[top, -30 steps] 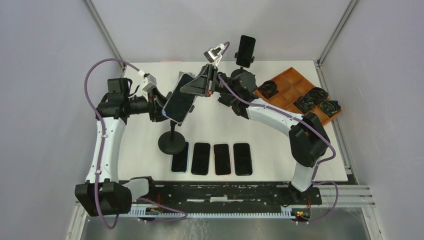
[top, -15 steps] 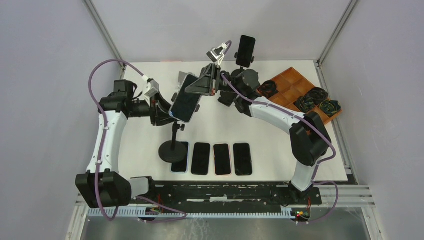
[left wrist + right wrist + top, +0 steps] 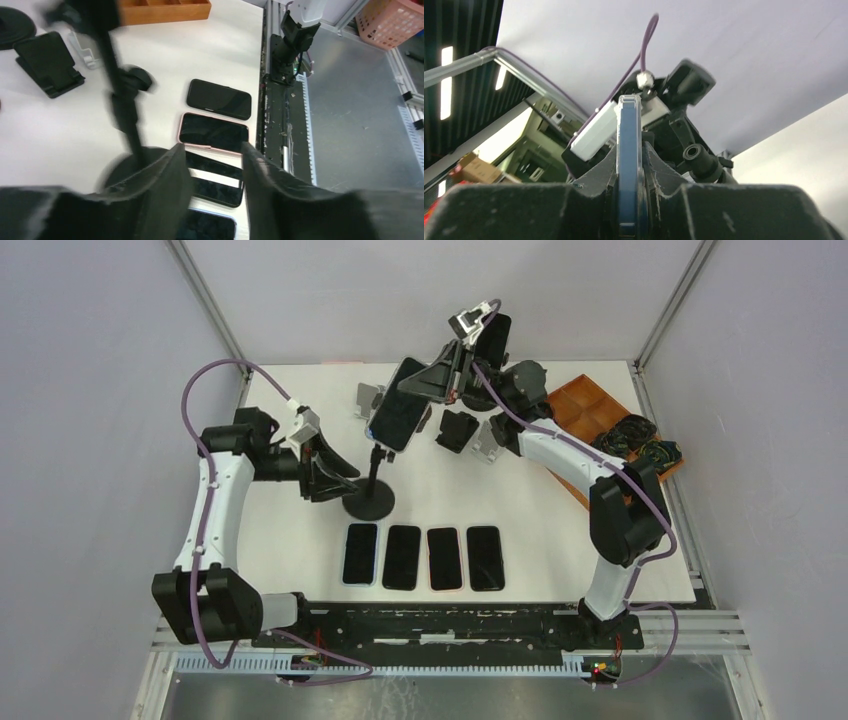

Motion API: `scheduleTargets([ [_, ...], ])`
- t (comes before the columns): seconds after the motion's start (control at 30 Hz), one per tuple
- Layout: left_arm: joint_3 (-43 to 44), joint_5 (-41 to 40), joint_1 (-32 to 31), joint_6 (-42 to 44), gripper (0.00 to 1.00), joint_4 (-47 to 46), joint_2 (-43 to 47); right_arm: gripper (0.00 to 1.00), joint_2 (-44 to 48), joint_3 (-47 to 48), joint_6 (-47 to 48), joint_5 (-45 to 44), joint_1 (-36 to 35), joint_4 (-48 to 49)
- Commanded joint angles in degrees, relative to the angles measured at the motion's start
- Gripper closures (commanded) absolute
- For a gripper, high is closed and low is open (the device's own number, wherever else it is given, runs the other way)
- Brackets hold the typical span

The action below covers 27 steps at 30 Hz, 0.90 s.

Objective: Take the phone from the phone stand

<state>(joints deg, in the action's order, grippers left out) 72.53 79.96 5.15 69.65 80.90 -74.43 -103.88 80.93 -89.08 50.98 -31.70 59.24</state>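
My right gripper (image 3: 424,390) is shut on the phone (image 3: 397,418), a dark phone with a blue edge (image 3: 629,150), and holds it tilted above the back middle of the table. The black phone stand (image 3: 369,503) has a round base and a thin pole. The pole's top meets the phone's lower end, and the clamp still holds it. My left gripper (image 3: 345,474) is just left of the stand's base. In the left wrist view its fingers (image 3: 165,185) stand a little apart with nothing between them (image 3: 212,150). The blurred pole (image 3: 122,100) is outside them, to the left.
Several phones (image 3: 401,556) lie in a row near the front. A second stand with a phone (image 3: 491,340) is at the back. Between stand and tray sits a small black desk stand (image 3: 458,430). A wooden tray (image 3: 585,400) of coiled cables is at the right.
The right gripper has carried the phone right and toward the back. The stand has swung right with it. The left gripper has come down beside the base and its fingers have opened.
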Motion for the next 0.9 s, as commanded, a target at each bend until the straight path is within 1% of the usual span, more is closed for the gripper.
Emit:
scheduleTargets([
  [0.0, 0.79, 2.10, 0.50, 2.80, 0.17, 2.93, -0.69, 1.00, 4.62, 5.65, 0.62, -8.17, 0.07, 5.34],
  [0.03, 0.81, 3.02, 0.81, 2.78, 0.02, 2.95, -0.79, 1.00, 4.80, 5.65, 1.39, -8.13, -0.37, 4.62],
  [0.07, 0.96, 4.13, 1.22, 2.76, 0.00, 2.96, -0.86, 1.00, 5.02, 5.60, 1.85, -8.18, -0.91, 4.00],
  [0.23, 4.18, 7.23, 5.54, 1.48, 0.00, 2.95, -1.86, 1.00, 5.44, 6.72, 3.17, -9.05, -3.24, 2.42],
  [0.37, 7.43, 6.05, 7.56, -0.71, 0.00, 2.94, -3.58, 1.00, 4.86, 9.90, 6.25, -9.32, -5.40, -1.61],
  [0.5, 9.10, 2.35, 7.68, -2.90, 0.00, 2.29, -6.09, 1.00, 4.17, 11.22, 7.09, -9.56, -6.60, -3.08],
  [0.53, 10.36, 0.86, 7.76, -6.82, 0.00, 0.36, -6.91, 1.00, 4.21, 11.12, 7.49, -9.65, -6.66, -3.44],
  [0.57, 11.53, -1.67, 7.77, -14.43, 0.00, -4.65, -7.42, 1.00, 4.28, 10.87, 7.80, -9.72, -6.68, -3.89],
  [0.6, 12.12, -5.67, 7.61, -27.00, 0.00, -13.31, -6.96, 1.00, 4.42, 10.38, 7.85, -9.76, -6.70, -3.98],
  [0.63, 11.32, -12.95, 6.84, -43.51, 0.00, -26.59, -5.60, 1.00, 4.51, 9.88, 7.86, -9.76, -6.64, -3.80],
  [0.67, 10.84, -19.96, 6.28, -51.56, 0.00, -33.38, -3.99, 1.00, 4.71, 9.25, 7.95, -9.74, -6.67, -3.70],
  [0.7, 11.18, -21.44, 6.13, -50.07, 0.00, -34.26, -2.75, 1.00, 4.96, 8.70, 8.03, -9.79, -6.66, -3.70],
  [0.77, 11.54, -20.78, 6.06, -48.82, 0.00, -34.23, -0.54, 1.00, 5.43, 7.96, 8.35, -9.87, -6.68, -3.77],
  [0.87, 8.32, -15.15, 5.97, -48.49, 0.00, -34.17, 2.81, 1.00, 5.61, 8.00, 8.48, -9.85, -6.72, -4.05],
])
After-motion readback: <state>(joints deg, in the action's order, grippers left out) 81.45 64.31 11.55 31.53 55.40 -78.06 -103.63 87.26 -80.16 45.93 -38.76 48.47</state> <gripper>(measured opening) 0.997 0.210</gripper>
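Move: The left hand's nearly shut, empty fingers are beside the pole of the hanging phone stand, which is about 5 cm to their right, 3 cm ahead and level in height. The clamped phone is some 7 cm ahead, 10 cm right and 11 cm up; the stand's round base is 2 cm ahead, 3 cm right and 8 cm lower. From the right hand, which grips that phone, the pole is about 6 cm back, 8 cm left and 13 cm down. The right hand keeps its pinch on the clamped phone, nudging it forward and rightward a little, then drawing it left and back by some 6 cm, slightly up. The left hand springs wide open and leaves the pole, going forward about 9 cm and left 6 cm past the stand, fingers staying open, while the wrist turns some 20 degrees counter-clockwise. ##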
